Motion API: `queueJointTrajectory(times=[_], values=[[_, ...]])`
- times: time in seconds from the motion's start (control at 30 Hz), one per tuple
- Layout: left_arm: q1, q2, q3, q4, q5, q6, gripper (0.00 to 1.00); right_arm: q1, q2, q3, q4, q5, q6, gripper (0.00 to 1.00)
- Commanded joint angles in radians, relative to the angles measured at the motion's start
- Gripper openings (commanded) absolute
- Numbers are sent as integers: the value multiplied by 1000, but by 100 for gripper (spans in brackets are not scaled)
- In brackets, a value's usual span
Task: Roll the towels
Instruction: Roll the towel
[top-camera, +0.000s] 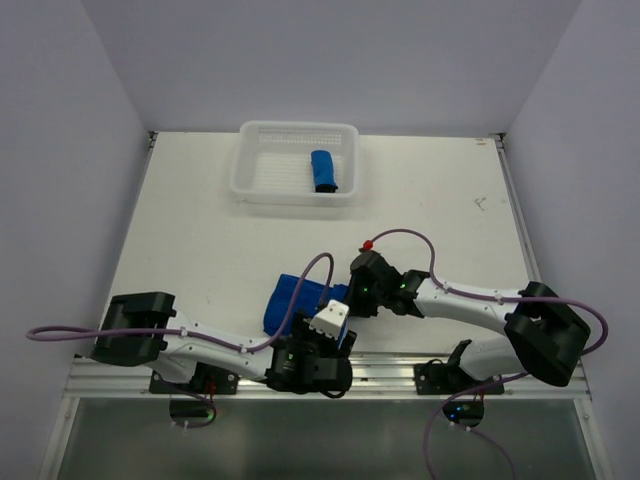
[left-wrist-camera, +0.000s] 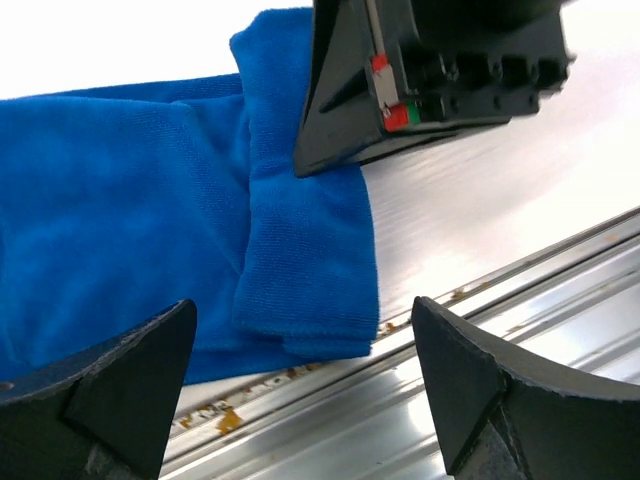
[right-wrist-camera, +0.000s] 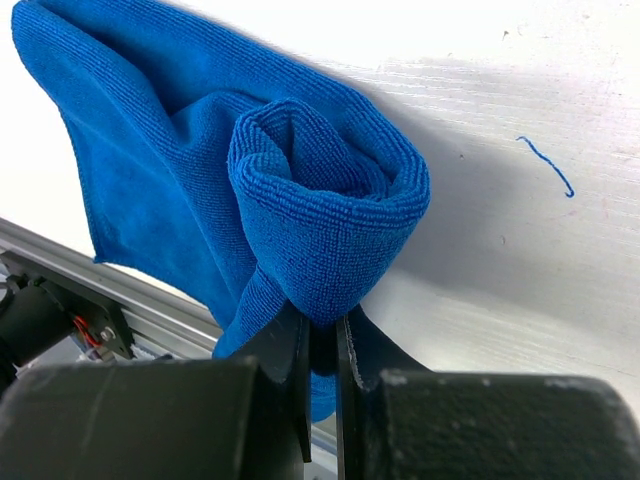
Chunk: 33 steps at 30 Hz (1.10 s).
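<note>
A royal-blue towel (top-camera: 293, 302) lies partly folded near the table's front edge, between the two arms. My right gripper (top-camera: 352, 296) is shut on its right edge, where the cloth curls into a loose roll (right-wrist-camera: 320, 210). My left gripper (top-camera: 335, 340) is open and empty just in front of the towel, its jaws wide apart over the metal rail with the towel's folded edge (left-wrist-camera: 310, 290) between and beyond them. A second blue towel (top-camera: 323, 171) lies rolled in the white basket (top-camera: 250, 180) at the back.
The metal rail (left-wrist-camera: 400, 400) runs along the table's front edge under my left gripper. The right gripper's body (left-wrist-camera: 430, 70) shows just above the towel in the left wrist view. A loose blue thread (right-wrist-camera: 548, 165) lies on the table.
</note>
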Motion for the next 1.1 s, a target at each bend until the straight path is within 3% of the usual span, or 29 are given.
queueJointTrajectory(times=[0.0, 0.13, 0.23, 0.3, 0.5, 0.77, 1.03, 1.07], values=[[-6, 38, 42, 45, -77, 133, 92, -3, -3, 40, -20, -2, -9, 0], [-6, 69, 36, 145, -62, 222, 89, -3, 5, 42, -18, -15, -8, 0], [-6, 109, 54, 168, -56, 262, 81, -3, 6, 48, -23, -20, -9, 0], [-6, 132, 65, 176, -45, 279, 71, -5, 3, 48, -29, -20, -8, 0], [-6, 143, 11, 288, 4, 310, 60, -7, 6, 47, -23, -32, -5, 0], [6, 196, 56, 216, 3, 281, 41, -5, 12, 54, -21, -49, -9, 0], [34, 221, 80, 154, 19, 246, 34, -7, -9, 70, -52, -41, -18, 0], [37, 221, 79, 154, 22, 241, 26, -8, -11, 70, -57, -41, -18, 0]])
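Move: The rolled strip of towel runs front to back, and its near end lies about 2 cm to the left hand's right and some 4 cm below. The right gripper, clamped on the strip farther out, is about 7 cm ahead of the left hand and 3 cm lower. The flat towel part lies some 6 cm ahead and 8 cm left; the metal rail passes about 5 cm behind. From the right hand, that near end is about 6 cm back. The near end of the towel roll gets taken between the left fingers: the wide-open left hand sinks about 3.5 cm and shifts some 2.5 cm right onto it, rolling its left side up by roughly 10 degrees and turning slightly clockwise, while the fingers close to about a third and pinch the cloth. The right hand stays put, keeping its pinch farther out on the roll. ##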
